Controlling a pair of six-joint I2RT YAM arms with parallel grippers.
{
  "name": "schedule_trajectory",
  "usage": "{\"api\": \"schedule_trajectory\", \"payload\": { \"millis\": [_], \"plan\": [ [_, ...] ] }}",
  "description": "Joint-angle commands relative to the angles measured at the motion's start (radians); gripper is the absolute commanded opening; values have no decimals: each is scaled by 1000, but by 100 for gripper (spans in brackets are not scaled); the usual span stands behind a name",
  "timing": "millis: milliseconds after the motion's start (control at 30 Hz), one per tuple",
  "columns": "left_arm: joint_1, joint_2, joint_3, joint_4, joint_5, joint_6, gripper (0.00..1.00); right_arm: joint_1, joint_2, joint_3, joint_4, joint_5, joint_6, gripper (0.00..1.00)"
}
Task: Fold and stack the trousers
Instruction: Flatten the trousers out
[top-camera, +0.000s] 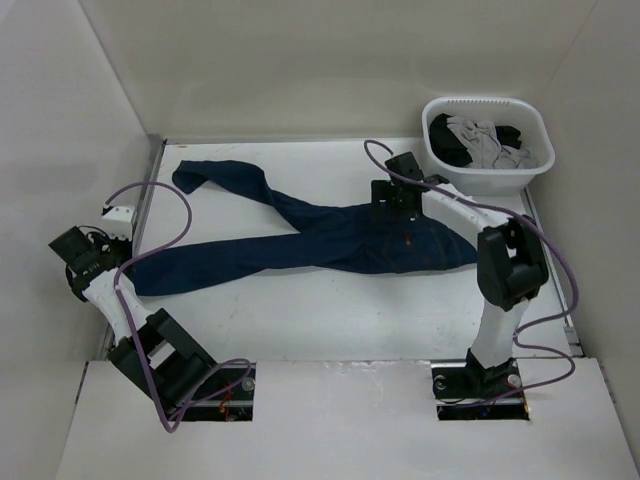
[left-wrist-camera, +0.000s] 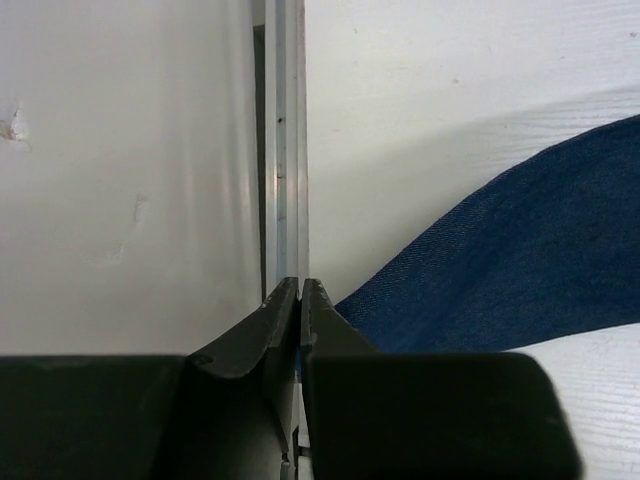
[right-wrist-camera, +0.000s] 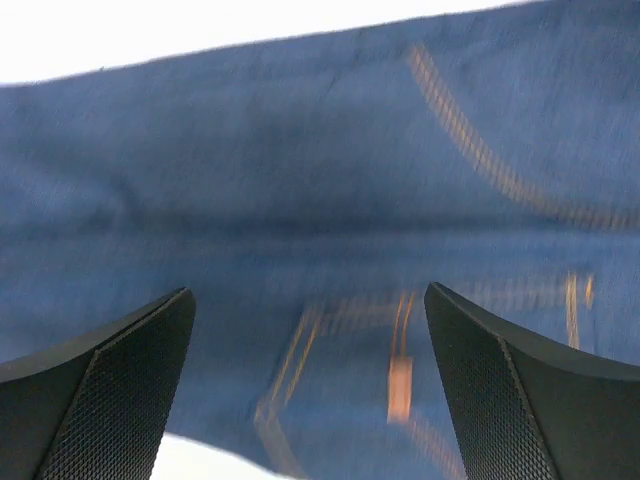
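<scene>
The trousers, dark navy jeans, lie spread flat across the table. The waist is at the right, one leg runs to the far left corner, and the other runs toward the left edge. My right gripper hovers over the waist's far edge. In the right wrist view it is open, with blurred denim, orange stitching and a small orange tag below the fingers. My left gripper sits at the table's left edge, shut on the end of the near trouser leg. The rest of that leg runs off to its right.
A white basket with grey and black garments stands at the far right corner. A metal rail and white walls border the table's left side. Purple cables loop off both arms.
</scene>
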Motion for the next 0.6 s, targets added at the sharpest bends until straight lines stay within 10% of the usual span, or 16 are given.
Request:
{"api": "schedule_trajectory", "payload": {
  "millis": [0,567],
  "plan": [
    [-5,-1,56,22,34,-26,0,-37,51,100,-36,55,-14,100],
    [-25,58,95,46,-12,-42,0,-140,174,198,-184,-76,-51,99]
  ]
}}
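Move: The trousers' far edge beside the front pocket lies about 6 cm to the right hand's right, 4 cm ahead and 6 cm below. Also from that hand, the orange tab is roughly 4 cm back and 3 cm right, and the laundry basket some 15 cm ahead and 22 cm right. The same edge is about 72 cm right of the left hand, 13 cm farther out and 10 cm lower. Right hand, fingers staying wide open, shifts about 5 cm right, edging forward and down towards the far edge. ##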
